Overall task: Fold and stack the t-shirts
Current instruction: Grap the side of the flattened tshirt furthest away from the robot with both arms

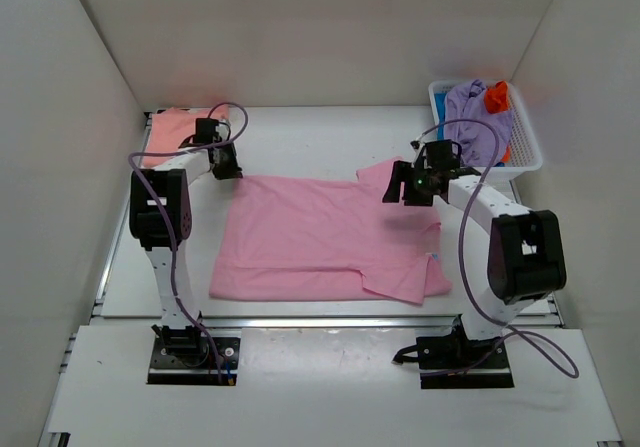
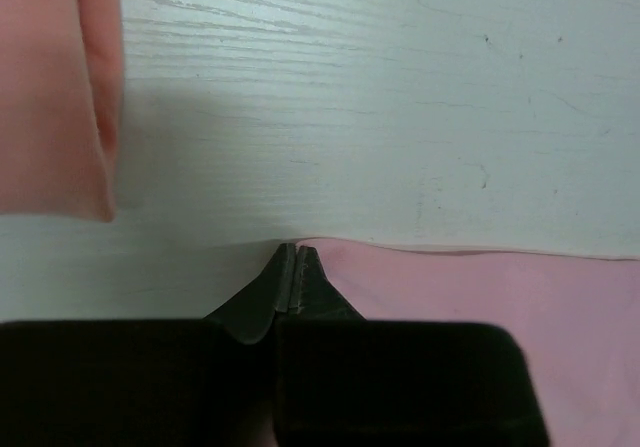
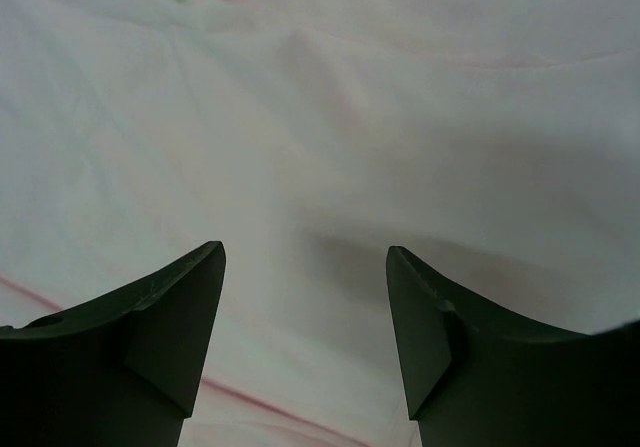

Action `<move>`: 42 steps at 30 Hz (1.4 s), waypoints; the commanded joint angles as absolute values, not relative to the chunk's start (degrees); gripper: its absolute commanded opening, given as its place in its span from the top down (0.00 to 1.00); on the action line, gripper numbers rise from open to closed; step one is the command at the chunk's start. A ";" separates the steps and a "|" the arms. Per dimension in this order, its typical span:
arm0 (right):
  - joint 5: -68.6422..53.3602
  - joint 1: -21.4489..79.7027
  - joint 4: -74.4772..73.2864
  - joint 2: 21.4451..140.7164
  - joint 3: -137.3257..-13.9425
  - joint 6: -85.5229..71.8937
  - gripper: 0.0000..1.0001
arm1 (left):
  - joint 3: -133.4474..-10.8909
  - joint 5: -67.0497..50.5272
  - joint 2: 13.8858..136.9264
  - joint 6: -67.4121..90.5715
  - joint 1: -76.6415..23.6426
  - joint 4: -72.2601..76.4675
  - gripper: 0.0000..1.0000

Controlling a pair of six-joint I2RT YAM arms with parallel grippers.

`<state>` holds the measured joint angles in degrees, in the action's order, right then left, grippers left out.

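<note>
A light pink t-shirt lies spread flat in the middle of the table. My left gripper is at its far left corner. In the left wrist view its jaws are pressed together right on the hem of the light pink t-shirt, which rises slightly at the tips. My right gripper hovers open over the shirt's far right sleeve, and pale pink cloth fills the gap between its fingers. A folded salmon-peach t-shirt lies at the back left.
A white slatted basket at the back right holds lavender, orange and blue shirts. White walls enclose the table on three sides. Bare white tabletop lies beyond the left gripper.
</note>
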<state>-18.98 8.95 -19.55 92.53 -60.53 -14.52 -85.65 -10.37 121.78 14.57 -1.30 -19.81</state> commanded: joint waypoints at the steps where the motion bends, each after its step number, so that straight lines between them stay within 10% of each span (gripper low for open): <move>1: -14.77 8.26 -14.42 96.31 -64.77 -13.71 0.37 | -85.44 -11.95 119.45 14.06 -1.41 -19.78 1.00; 19: 5.36 8.18 -20.21 113.64 -82.00 -13.80 0.36 | -78.57 -16.17 115.14 14.50 -0.17 -18.72 1.00; 42: 0.88 5.27 -28.47 126.29 -95.35 -9.85 0.35 | -77.00 -17.57 114.96 15.38 -0.17 -17.40 1.00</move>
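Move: Already between the left fingers is the far left corner of the pink t-shirt; the folded coral t-shirt lies about 11 cm ahead and 14 cm left of that hand at much the same height. For the open right hand, the pink shirt's far right corner lies about 18 cm ahead, 3 cm right and 8 cm below. The laundry basket is some 26 cm ahead and 22 cm right of the right hand, its middle a little lower. Reaching out low over the pink shirt, the open right hand travels about 13 cm forward and 7 cm right towards the far right corner, sinking 6 cm, mostly midway, then creeping forward level; its left side rolls down and it turns clockwise. Meanwhile the shut left fingers keep their pinch and drag their corner back 2–3 cm. ##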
